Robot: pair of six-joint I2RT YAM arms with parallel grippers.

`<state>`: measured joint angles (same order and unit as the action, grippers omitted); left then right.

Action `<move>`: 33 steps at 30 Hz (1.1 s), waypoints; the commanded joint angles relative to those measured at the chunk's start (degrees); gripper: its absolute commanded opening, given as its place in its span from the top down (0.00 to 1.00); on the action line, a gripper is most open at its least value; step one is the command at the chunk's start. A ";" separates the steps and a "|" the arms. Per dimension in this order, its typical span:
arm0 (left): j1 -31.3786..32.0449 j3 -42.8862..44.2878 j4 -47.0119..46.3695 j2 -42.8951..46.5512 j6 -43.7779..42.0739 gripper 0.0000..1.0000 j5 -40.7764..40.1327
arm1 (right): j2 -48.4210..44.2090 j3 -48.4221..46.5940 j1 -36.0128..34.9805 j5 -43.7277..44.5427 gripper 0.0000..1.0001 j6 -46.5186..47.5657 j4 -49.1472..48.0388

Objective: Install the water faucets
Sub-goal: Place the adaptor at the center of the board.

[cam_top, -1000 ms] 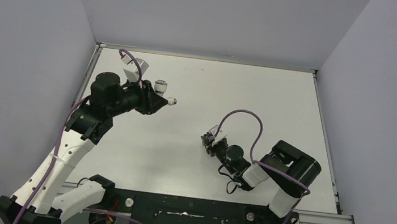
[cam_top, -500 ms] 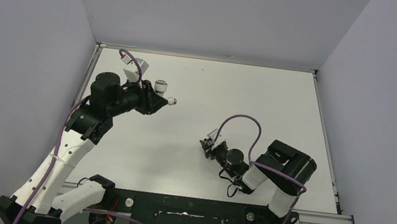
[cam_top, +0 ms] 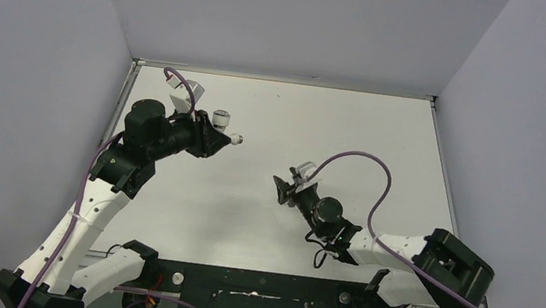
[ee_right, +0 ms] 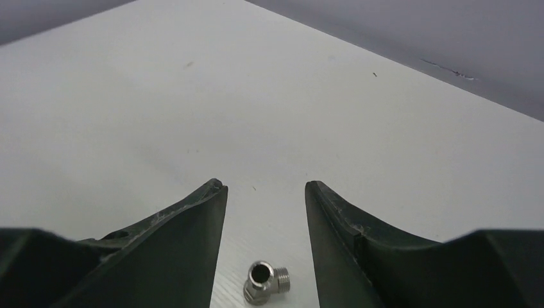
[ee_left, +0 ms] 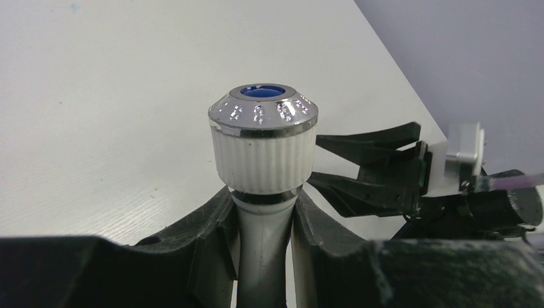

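My left gripper (cam_top: 222, 135) is raised at the far left of the table and shut on the white stem of a water faucet (cam_top: 220, 120). In the left wrist view its chrome knob with a blue dot (ee_left: 263, 119) stands above the two fingers (ee_left: 212, 224). My right gripper (cam_top: 280, 187) is raised near the table's middle, with its jaws open. Below it, a small metal threaded elbow fitting (ee_right: 266, 282) lies loose on the table. Neither finger touches it. The top view does not show the fitting.
The white table (cam_top: 321, 121) is enclosed by grey walls (cam_top: 46, 55) on the left, back and right. A metal rail (cam_top: 440, 304) runs along the near edge by the arm bases. A purple cable (cam_top: 363, 165) arcs over the right arm.
The right gripper has gone from shut to open. It has risen and its arm has stretched out, the elbow swinging toward the near right corner. The left arm and faucet have not moved.
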<state>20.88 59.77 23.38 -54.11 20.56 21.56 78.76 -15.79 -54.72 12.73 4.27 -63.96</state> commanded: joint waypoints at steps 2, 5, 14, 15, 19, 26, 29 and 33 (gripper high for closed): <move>-0.41 1.60 -4.08 1.02 -0.57 1.00 0.06 | -8.18 -18.03 -0.57 12.16 0.51 -19.79 44.22; -0.41 1.45 -4.21 1.03 -0.74 1.00 0.21 | -7.31 -27.23 -0.48 16.65 0.49 -34.15 67.93; -0.41 1.80 -3.58 0.97 -2.12 1.00 0.36 | -6.38 -36.10 -0.65 20.24 0.47 -64.59 88.12; -0.41 1.91 -3.40 1.10 -2.26 1.00 0.36 | -6.34 -37.23 -0.65 21.98 0.48 -68.02 90.99; -0.40 2.28 -2.60 1.58 -2.75 1.00 -0.26 | -6.94 -39.63 0.09 24.30 0.39 -63.80 95.53; -0.41 2.45 -2.22 1.90 -2.80 1.00 -0.46 | -8.61 -41.07 2.51 27.44 0.00 -67.48 101.78; -0.41 2.55 -2.26 2.15 -2.80 1.00 -0.64 | -9.45 -40.49 5.43 24.07 0.00 -67.56 99.98; -0.41 2.50 -2.21 2.08 -2.93 1.00 -0.56 | -8.41 -41.12 8.74 16.32 0.00 -66.10 97.76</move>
<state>20.88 59.77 23.68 -53.28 18.79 21.19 71.29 -55.81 -48.18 33.67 -61.36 36.05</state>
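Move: Straight below the right hand, about 9 cm down, the adaptor already stands free on the board, practically level with the hand both forward and sideways. The faucet held by the left hand is the nearest other thing, some 18 cm to the right hand's left, about 3 cm farther out and 17 cm higher. From the idle left hand, the adaptor lies roughly 19 cm to its right, about 1 cm nearer the base and 25 cm lower. Rising another 5 cm or so and slightly forward above the adaptor, the empty right hand then sinks back down while swinging about 10 cm to the right, away from it. The wrist tips down and turns clockwise until the level, left-slanting fingers point forward and some 40 degrees down; the half-open fingers spread fully wide, touching nothing. ##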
